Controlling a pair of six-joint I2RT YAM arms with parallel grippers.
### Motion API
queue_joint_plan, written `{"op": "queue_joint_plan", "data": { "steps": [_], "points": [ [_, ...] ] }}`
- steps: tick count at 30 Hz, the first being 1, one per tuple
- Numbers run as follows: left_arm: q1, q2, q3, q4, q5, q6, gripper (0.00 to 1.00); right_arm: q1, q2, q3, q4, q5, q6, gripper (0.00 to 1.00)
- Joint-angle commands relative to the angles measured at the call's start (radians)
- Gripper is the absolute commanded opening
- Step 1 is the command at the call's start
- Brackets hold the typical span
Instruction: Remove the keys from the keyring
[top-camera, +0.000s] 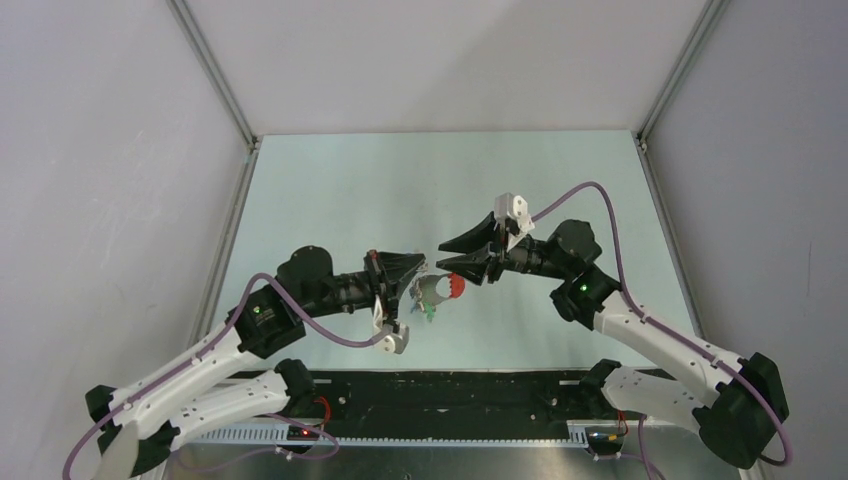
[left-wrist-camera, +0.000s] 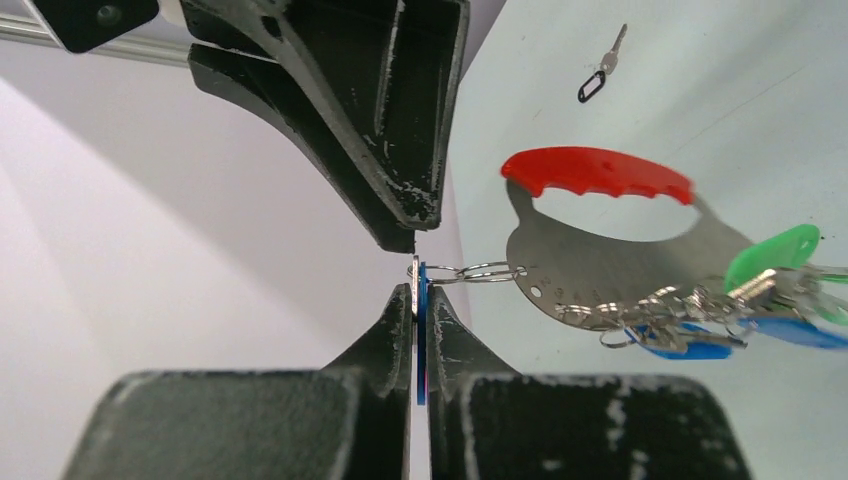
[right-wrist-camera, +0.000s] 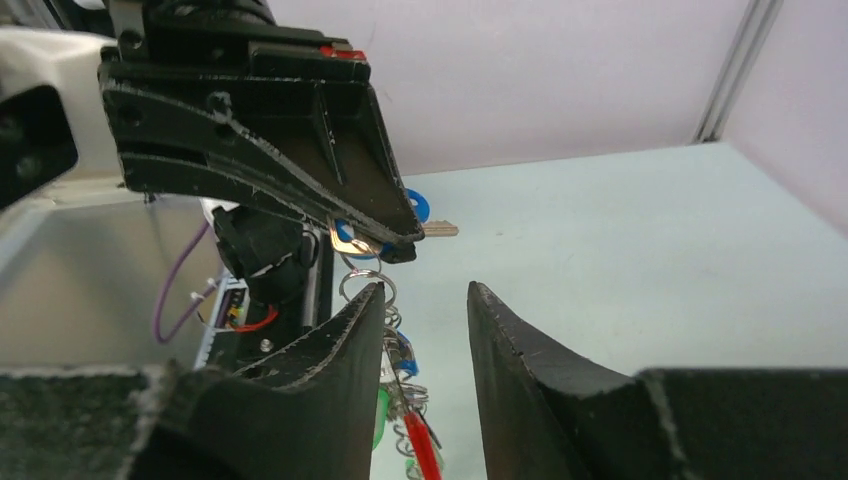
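Note:
My left gripper (left-wrist-camera: 420, 290) is shut on the blue tag (left-wrist-camera: 421, 335) of one key, holding the whole bunch in the air. From that key a thin keyring (left-wrist-camera: 485, 271) leads to a grey metal strap (left-wrist-camera: 610, 265) with a curved red loop (left-wrist-camera: 600, 172). More keys with a green tag (left-wrist-camera: 772, 255) and a blue tag (left-wrist-camera: 690, 347) hang on the strap. From above, the bunch (top-camera: 438, 291) hangs just right of the left gripper (top-camera: 415, 285). My right gripper (top-camera: 442, 256) is open just beyond it. The rings and red loop (right-wrist-camera: 422, 445) hang outside its fingers, close to the left finger (right-wrist-camera: 345, 340).
A lone silver key with a black oval tag (left-wrist-camera: 603, 65) lies on the pale green table (top-camera: 400, 190), apart from the bunch. Grey walls with metal corner rails (top-camera: 215, 75) enclose the table on three sides. The arm bases stand on a black strip (top-camera: 450, 400) at the near edge.

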Motion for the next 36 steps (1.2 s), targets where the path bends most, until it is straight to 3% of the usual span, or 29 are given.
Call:
{"op": "queue_joint_plan", "data": {
  "steps": [1, 8, 27, 29, 36],
  "points": [
    [-0.004, -0.025, 0.063, 0.055, 0.041, -0.014, 0.0, 0.01, 0.0, 0.001, 0.077, -0.08, -0.137, 0.39],
    [-0.004, -0.034, 0.078, 0.054, 0.063, -0.022, 0.0, 0.035, 0.025, 0.002, 0.084, -0.106, -0.227, 0.39],
    [-0.004, -0.009, 0.097, 0.055, 0.079, -0.008, 0.0, 0.074, 0.103, 0.045, 0.214, -0.211, -0.121, 0.38],
    [-0.005, -0.007, 0.098, 0.055, 0.079, -0.007, 0.0, 0.079, 0.109, 0.046, 0.221, -0.217, -0.11, 0.36],
    [-0.005, -0.009, 0.092, 0.054, 0.068, -0.005, 0.0, 0.083, 0.114, 0.049, 0.238, -0.232, -0.079, 0.15]
  ]
}}
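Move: From the right gripper, the rings linking the pinched blue key to the steel plate lie about 3 cm back, 3 cm to the left and 3 cm lower. The blue key is roughly 2 cm back, 4 cm left and about level; the red handle hangs some 6 cm back, 4 cm right and 6 cm below. From the left gripper, which already holds the key, those rings are about 3 cm below, 1 cm back and 1 cm right. Bring the right gripper back and left, nearly level, about 5 cm in towards the rings under the left fingertips, swinging its fingers some 15 degrees counter-clockwise and rolling it slightly. Meanwhile raise the left gripper about 2 cm and ease it slightly back, keeping its pinch on the blue key. At the end, narrow the right fingers to about half their gap around the plate corner where the rings join. ##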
